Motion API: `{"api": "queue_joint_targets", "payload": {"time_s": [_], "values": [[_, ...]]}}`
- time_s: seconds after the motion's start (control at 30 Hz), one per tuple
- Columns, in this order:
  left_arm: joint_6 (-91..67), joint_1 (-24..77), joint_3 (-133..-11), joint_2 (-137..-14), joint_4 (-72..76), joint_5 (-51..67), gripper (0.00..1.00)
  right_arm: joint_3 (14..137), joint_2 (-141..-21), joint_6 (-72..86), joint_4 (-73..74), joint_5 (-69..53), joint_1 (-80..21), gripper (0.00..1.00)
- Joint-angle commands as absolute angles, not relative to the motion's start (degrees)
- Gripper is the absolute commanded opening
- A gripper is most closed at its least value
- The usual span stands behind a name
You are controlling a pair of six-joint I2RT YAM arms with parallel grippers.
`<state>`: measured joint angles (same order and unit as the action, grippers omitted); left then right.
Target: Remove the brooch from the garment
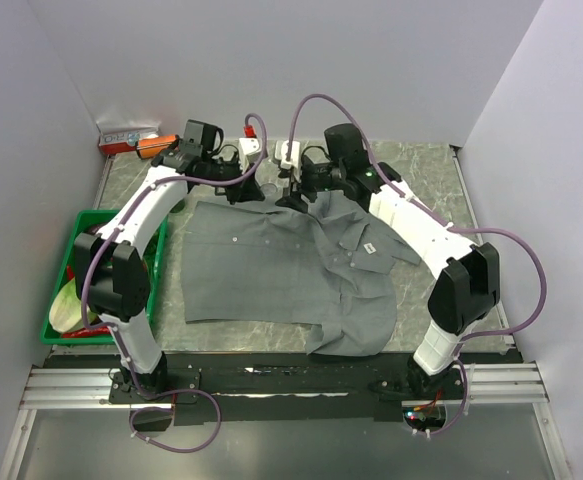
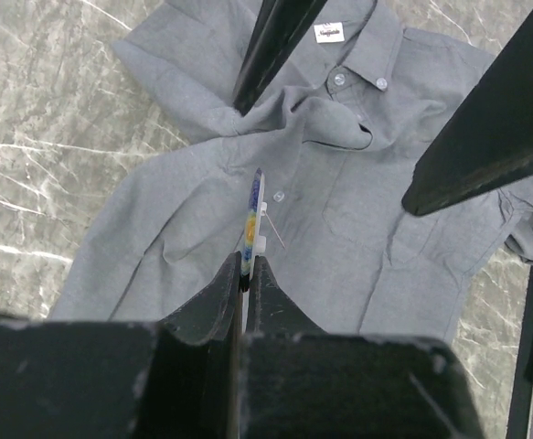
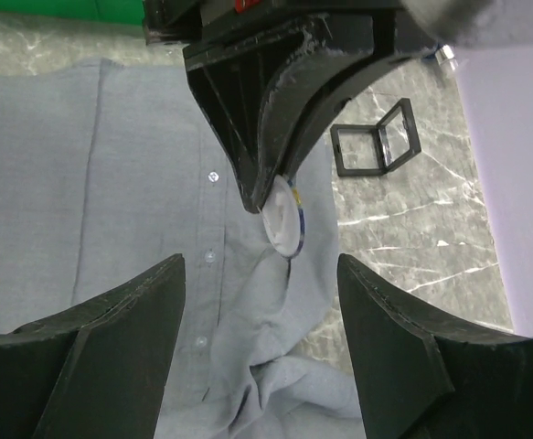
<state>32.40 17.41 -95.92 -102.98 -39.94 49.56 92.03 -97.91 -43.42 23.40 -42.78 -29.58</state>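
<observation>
The garment (image 1: 271, 270) is a grey button-up shirt spread over the marble table, its collar and white label (image 2: 329, 33) toward the right arm. My left gripper (image 2: 245, 267) is shut on the brooch (image 2: 250, 215), a small disc with a bluish rim seen edge-on above the shirt front. A thin pin sticks out bare beside it. In the right wrist view the brooch (image 3: 284, 229) hangs from the left fingertips (image 3: 261, 187) just over the placket. My right gripper (image 3: 261, 306) is open, its fingers wide in the air near the brooch, well above the cloth, holding nothing.
A green basket (image 1: 66, 300) with items stands at the table's left edge. A small black open case (image 3: 371, 146) lies on the marble beside the shirt. A red-and-white box (image 1: 126, 138) sits at the back left corner.
</observation>
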Motion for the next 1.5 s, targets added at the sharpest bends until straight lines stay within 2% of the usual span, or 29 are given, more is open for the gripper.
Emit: {"api": "queue_joint_targets", "payload": {"time_s": [0.0, 0.23, 0.6, 0.9, 1.23, 1.47], "values": [[32.79, 16.70, -93.78, -98.00, -36.92, 50.89, 0.01, 93.78, -97.38, -43.86, 20.13, -40.87, -30.85, 0.73], [30.67, 16.08, -93.08, -98.09, -34.45, 53.09, 0.01, 95.01, -99.23, -42.80, 18.81, -38.77, -31.82, 0.70], [31.11, 15.56, -92.64, -97.65, -34.28, 54.05, 0.01, 96.06, -101.51, -41.48, 16.44, -36.30, -32.43, 0.70], [29.97, 15.56, -92.02, -97.47, -33.22, 53.97, 0.01, 97.29, -101.95, -40.08, 16.70, -38.49, -32.26, 0.59], [29.62, 15.56, -92.20, -97.56, -33.05, 54.23, 0.01, 97.12, -102.39, -40.43, 17.40, -38.85, -32.87, 0.57], [29.00, 15.56, -92.55, -97.91, -32.61, 54.40, 0.01, 98.17, -103.18, -41.13, 18.63, -38.23, -33.05, 0.51]]}}
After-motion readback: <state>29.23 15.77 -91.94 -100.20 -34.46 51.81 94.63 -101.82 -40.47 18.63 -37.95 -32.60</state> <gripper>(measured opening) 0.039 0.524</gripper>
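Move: Held on edge in the left fingertips, the brooch sits roughly 3 cm to the left of the right hand point, 2 cm farther out and 4 cm lower; from the left hand it is level fore and aft, about 2 cm right and 1 cm below. From the right hand, the spread garment's middle lies some 13 cm back, 2 cm right and 15 cm below, and the small black stand 5 cm ahead, 11 cm left and 13 cm down. Closing in on the brooch, the right hand eases about 3 cm left and about 2 cm forward, dipping briefly by some 1.5 cm and coming back up, then slipping slightly back. Its wide-open fingers narrow to about half open around the brooch's line, not yet shut on it. The left hand keeps its pinch on the brooch, shifting only about 1 cm up and left. ##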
